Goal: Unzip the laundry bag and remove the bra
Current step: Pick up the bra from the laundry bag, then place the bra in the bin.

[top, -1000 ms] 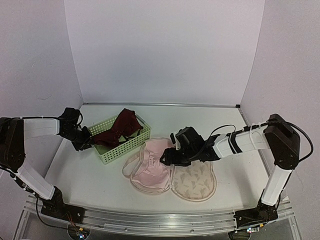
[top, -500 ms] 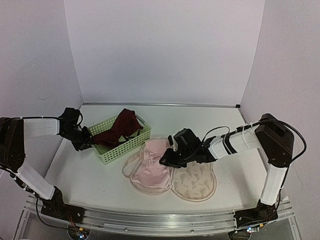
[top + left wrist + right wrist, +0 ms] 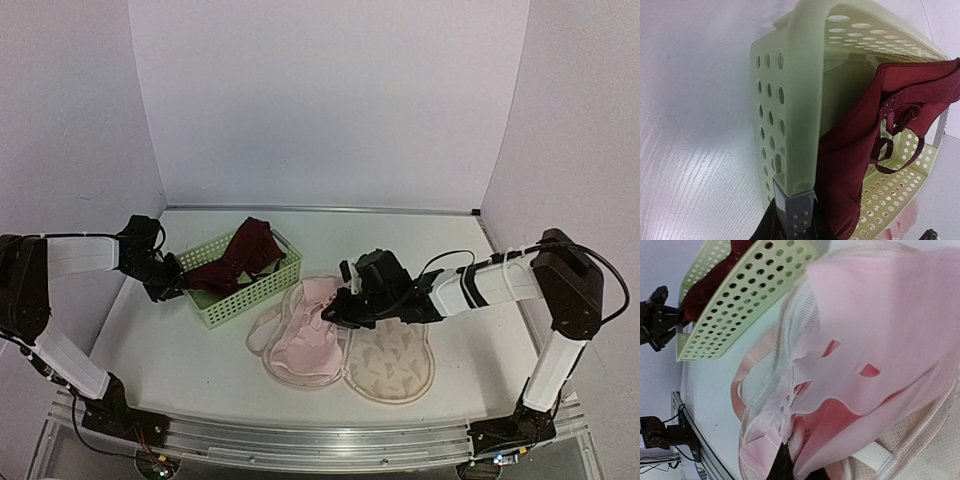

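The laundry bag [image 3: 392, 366] lies unzipped and spread flat at mid-table, its cream patterned half [image 3: 940, 440] on the right. A pale pink bra [image 3: 305, 338] rests on the bag's left half, the bag's handle looping off to the left. My right gripper [image 3: 336, 310] is shut on the pink bra [image 3: 880, 325] at its band by the hooks, its dark tips [image 3: 785, 462] pinching the fabric. A dark maroon bra [image 3: 240, 258] lies in the light green basket [image 3: 247, 295]. My left gripper [image 3: 178, 284] is shut on the basket's rim [image 3: 800, 100], beside the maroon bra [image 3: 860, 145].
The basket [image 3: 740, 300] stands left of the bag, almost touching it. White walls close in the back and both sides. The right arm stretches across the bag's cream half from the right. The table's front rail runs along the bottom.
My right gripper has shut on the pink bra's band and shifted slightly back. The left arm and the basket have not moved.
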`<state>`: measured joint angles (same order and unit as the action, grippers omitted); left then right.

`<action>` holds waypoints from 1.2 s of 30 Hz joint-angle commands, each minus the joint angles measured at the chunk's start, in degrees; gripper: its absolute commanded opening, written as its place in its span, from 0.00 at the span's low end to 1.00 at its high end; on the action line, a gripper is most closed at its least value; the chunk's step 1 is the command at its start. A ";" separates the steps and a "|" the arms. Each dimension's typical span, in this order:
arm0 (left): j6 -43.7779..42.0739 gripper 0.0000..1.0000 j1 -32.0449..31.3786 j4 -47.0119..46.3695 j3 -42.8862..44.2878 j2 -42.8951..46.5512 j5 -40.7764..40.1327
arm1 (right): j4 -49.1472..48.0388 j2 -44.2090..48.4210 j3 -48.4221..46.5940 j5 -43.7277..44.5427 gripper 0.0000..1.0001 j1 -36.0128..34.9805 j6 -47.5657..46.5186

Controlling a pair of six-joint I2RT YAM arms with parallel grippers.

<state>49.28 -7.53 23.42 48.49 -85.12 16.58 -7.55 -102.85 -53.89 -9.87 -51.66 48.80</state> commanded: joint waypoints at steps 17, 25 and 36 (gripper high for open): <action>-1.40 0.00 0.06 -3.45 1.79 2.51 1.67 | -1.85 10.22 -16.62 2.30 0.00 0.18 -2.01; -0.95 0.00 0.06 -4.46 1.83 2.15 2.04 | -1.85 2.68 -30.89 5.39 0.00 0.09 1.45; -0.15 0.00 0.06 -4.94 1.27 2.54 1.93 | -0.76 -14.01 -50.42 9.87 0.00 -1.55 6.57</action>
<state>48.95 -7.53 22.83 48.49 -85.12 16.93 -7.29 -113.27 -97.65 -2.72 -52.18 53.25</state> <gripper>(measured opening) 0.127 0.036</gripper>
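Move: The basket, where the bra held by the right hand is headed, has its middle roughly 19 cm to that hand's left, 11 cm farther ahead and a couple of centimetres lower; the maroon garment in it is centred about 18 cm left and 13 cm ahead. The laundry bag's spread lid lies some 14 cm right and 9 cm back of the right hand, about 5 cm below. From the left hand, the basket's middle is around 12 cm right and 4 cm ahead, slightly lower. Keeping the pink bra pinched, the right hand hauls it up out of the laundry bag, first almost straight up, then swinging ahead and left towards the basket: about 25 cm up and 11 cm each way, dipping slightly last. Its downward-slanting fingers tilt up some 30 degrees. The left hand keeps its grip on the basket's end and stays still. ##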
